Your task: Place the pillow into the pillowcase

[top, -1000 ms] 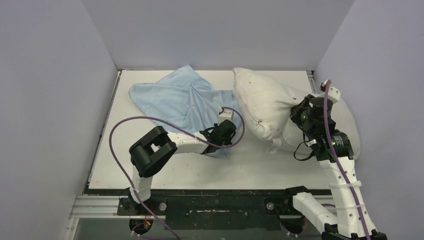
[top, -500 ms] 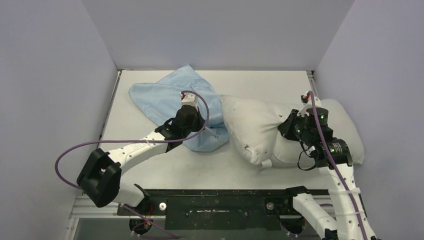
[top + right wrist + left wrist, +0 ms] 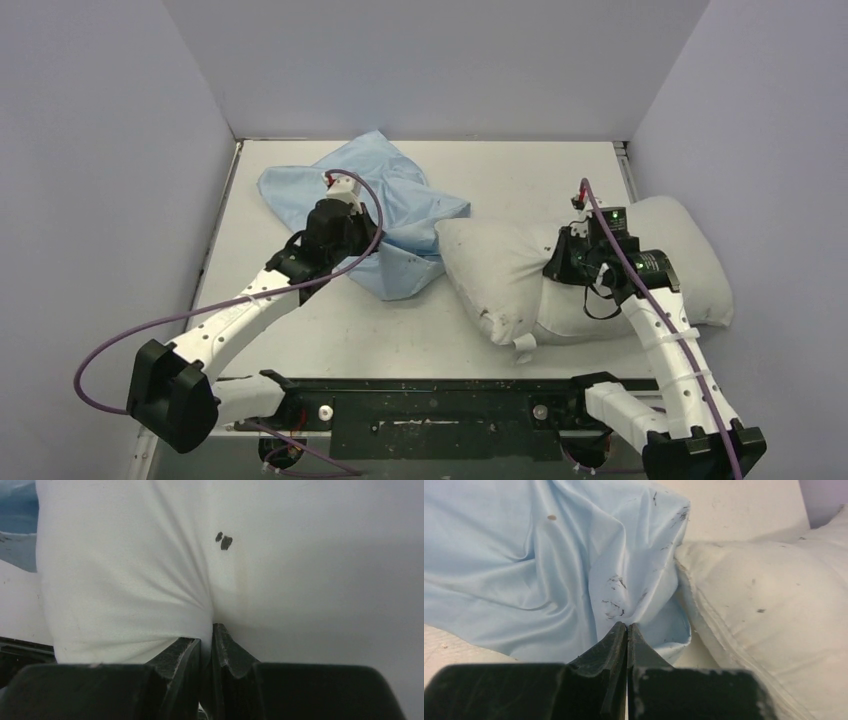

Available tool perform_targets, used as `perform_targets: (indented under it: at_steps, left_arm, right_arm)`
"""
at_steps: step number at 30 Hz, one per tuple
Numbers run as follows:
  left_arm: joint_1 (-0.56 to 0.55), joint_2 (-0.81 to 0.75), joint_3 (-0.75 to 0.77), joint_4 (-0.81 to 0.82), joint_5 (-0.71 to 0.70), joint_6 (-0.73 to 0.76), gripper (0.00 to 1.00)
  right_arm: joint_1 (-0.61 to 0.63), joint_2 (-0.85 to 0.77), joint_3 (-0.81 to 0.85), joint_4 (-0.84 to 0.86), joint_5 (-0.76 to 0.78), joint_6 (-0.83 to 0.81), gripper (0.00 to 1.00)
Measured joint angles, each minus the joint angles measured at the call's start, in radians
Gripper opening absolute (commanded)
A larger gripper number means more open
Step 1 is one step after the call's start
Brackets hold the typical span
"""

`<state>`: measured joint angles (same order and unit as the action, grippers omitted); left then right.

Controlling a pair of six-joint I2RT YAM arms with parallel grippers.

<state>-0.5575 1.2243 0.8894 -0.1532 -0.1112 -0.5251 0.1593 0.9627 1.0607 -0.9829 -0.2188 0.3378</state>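
The light-blue pillowcase (image 3: 400,200) lies crumpled at the back left of the white table (image 3: 300,330). My left gripper (image 3: 345,240) sits over its near part. In the left wrist view the left gripper (image 3: 626,625) is shut, and folds of the pillowcase (image 3: 524,555) gather at its tips. The plump off-white pillow (image 3: 495,265) lies to the right, its left end touching the pillowcase, with a small white tag (image 3: 522,345) at its near seam. My right gripper (image 3: 555,268) is shut on a pinch of pillow (image 3: 300,555) fabric at its middle (image 3: 207,630).
Lilac-grey walls close in the table on the left, back and right; the pillow's right end rests against the right wall (image 3: 760,200). A black rail (image 3: 430,405) with both arm bases runs along the near edge. Purple cables (image 3: 120,340) loop from each arm.
The left arm swung from the front centre toward the back left, drawing the pillowcase's near edge with it. The right gripper pulled the pillow left and forward, and it now lies flatter.
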Motion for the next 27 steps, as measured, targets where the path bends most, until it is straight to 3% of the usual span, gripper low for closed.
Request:
perform_targets:
  at_steps: [7,13,17,27]
  left_arm:
    - [0.037,-0.026,-0.017,0.018,0.154,-0.017,0.0]
    - [0.065,-0.013,0.015,-0.031,0.25,0.001,0.0]
    - [0.092,-0.008,0.066,-0.093,0.335,0.037,0.0]
    - [0.126,0.01,0.192,-0.315,0.462,0.192,0.0]
  right_arm:
    - [0.103,0.081,-0.045,0.113,-0.11,0.044,0.0]
    - [0.343,0.162,-0.044,0.221,-0.093,0.139,0.0]
    - [0.375,0.136,-0.09,0.362,-0.074,0.255,0.0]
    - [0.379,0.047,-0.164,0.552,0.291,0.354,0.0]
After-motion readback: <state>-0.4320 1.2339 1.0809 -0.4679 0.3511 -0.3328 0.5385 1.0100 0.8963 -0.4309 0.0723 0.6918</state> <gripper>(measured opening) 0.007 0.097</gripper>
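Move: The pillowcase's mouth, the goal for the gripped pillow, lies about 22 cm left, 8 ahead and 10 below the right hand. The pillow's leading end is some 13 cm left and 4 ahead, its white tag roughly 3 cm left and 10 back. From the left hand, which holds the mouth's lip, that pillow end is about 22 cm right, 3 back and 9 below; the mouth's middle is some 13 right and 1 ahead, and the case's body about 6 left and 16 ahead. The pillow, still pinched by the right hand, is carried about 12 cm left towards the mouth with a slight dip, then forward some 6 cm while drifting a little back to the right, the fingers finally tipping up about 15 degrees. The left hand keeps its pinch on the lip, draws it back and up a few centimetres and turns clockwise some 20 degrees. ##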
